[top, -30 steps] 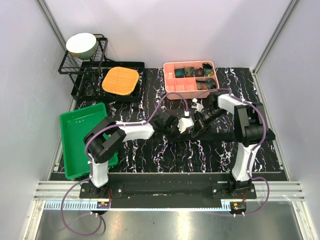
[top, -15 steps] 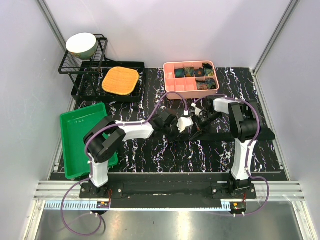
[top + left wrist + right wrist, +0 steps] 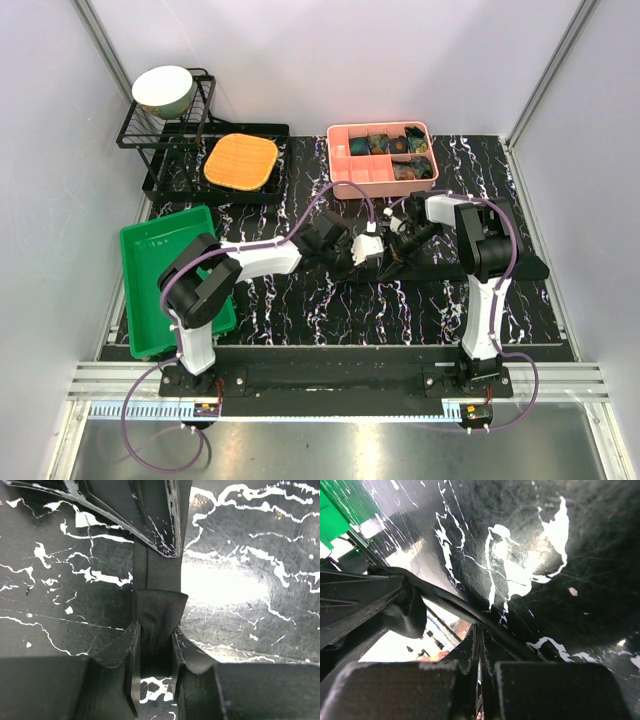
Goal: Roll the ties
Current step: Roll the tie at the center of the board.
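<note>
A black tie (image 3: 515, 268) lies in a strip across the marbled table, from the middle out to the right edge. My left gripper (image 3: 374, 254) (image 3: 156, 641) is shut on the tie's folded end (image 3: 158, 607), and the strip (image 3: 150, 567) runs on away from it. My right gripper (image 3: 394, 254) (image 3: 480, 639) sits close by, facing the left one. Its jaws are pressed together, their tips against the tie's edge (image 3: 465, 611); no fabric shows between them. Rolled ties (image 3: 388, 145) fill several compartments of the pink box (image 3: 380, 128).
A green tray (image 3: 135, 235) (image 3: 332, 515) stands at the left, behind my left arm. At the back left, a black dish rack (image 3: 150, 135) holds a bowl (image 3: 163, 88), beside a black tray with an orange mat (image 3: 241, 161).
My right gripper has moved left, close to the left gripper, and its jaws have closed. The left gripper has shifted slightly, still holding the tie's end.
</note>
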Available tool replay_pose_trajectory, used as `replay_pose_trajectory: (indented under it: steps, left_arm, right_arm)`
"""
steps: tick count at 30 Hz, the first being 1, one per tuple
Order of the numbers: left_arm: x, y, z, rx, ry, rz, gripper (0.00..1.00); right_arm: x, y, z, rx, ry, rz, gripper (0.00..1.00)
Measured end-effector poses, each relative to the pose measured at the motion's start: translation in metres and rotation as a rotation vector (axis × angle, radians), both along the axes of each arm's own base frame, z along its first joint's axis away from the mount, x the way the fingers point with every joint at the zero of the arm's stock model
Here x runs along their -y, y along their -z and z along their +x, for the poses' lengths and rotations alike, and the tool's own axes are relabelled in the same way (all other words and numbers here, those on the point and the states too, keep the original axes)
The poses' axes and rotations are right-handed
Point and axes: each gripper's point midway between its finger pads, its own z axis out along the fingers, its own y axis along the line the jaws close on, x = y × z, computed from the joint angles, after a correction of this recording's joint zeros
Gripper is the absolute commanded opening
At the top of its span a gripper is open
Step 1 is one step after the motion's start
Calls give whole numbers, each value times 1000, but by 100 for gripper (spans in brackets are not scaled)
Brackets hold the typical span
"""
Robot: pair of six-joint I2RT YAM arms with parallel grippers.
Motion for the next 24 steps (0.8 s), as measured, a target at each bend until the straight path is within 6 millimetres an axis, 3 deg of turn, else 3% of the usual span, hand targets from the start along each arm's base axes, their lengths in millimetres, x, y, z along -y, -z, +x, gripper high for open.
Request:
replay_pose_trajectory:
  steps: [6, 17, 24]
  left_arm:
    - [-3, 19, 5, -13, 10, 74, 5]
    - [-2, 20, 8, -17, 25, 107, 4]
    - [-2, 20, 9, -18, 25, 108, 5]
  right_arm:
    - [-1, 0, 0, -6, 1, 0, 4]
    - [-9, -16, 4, 17, -3, 71, 43]
    - [-21, -30, 11, 31, 24, 144, 47]
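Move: The tie's rolled end is already pinched in the left fingers. It lies about 5 cm to the left of the right hand's shut fingertips, 1 cm ahead of them and some 2 cm above. The flat tie strip runs off to the right, its middle about 22 cm to the left hand's right, level fore and aft and 3 cm below. The pink box stands 24 cm ahead of the left hand and 5 cm to its right. The left hand keeps its pinch on the rolled end and sets it down about 2 cm towards the board, easing forward nearly 1 cm and tilting slightly, then stays there. The right hand first waits low at the tie with its fingers shut, then opens them to about half and lifts some 3 cm while going about 2 cm left and 1 cm forward, over towards the roll, so that its spread fingers come close to the tie beside the left grip. ##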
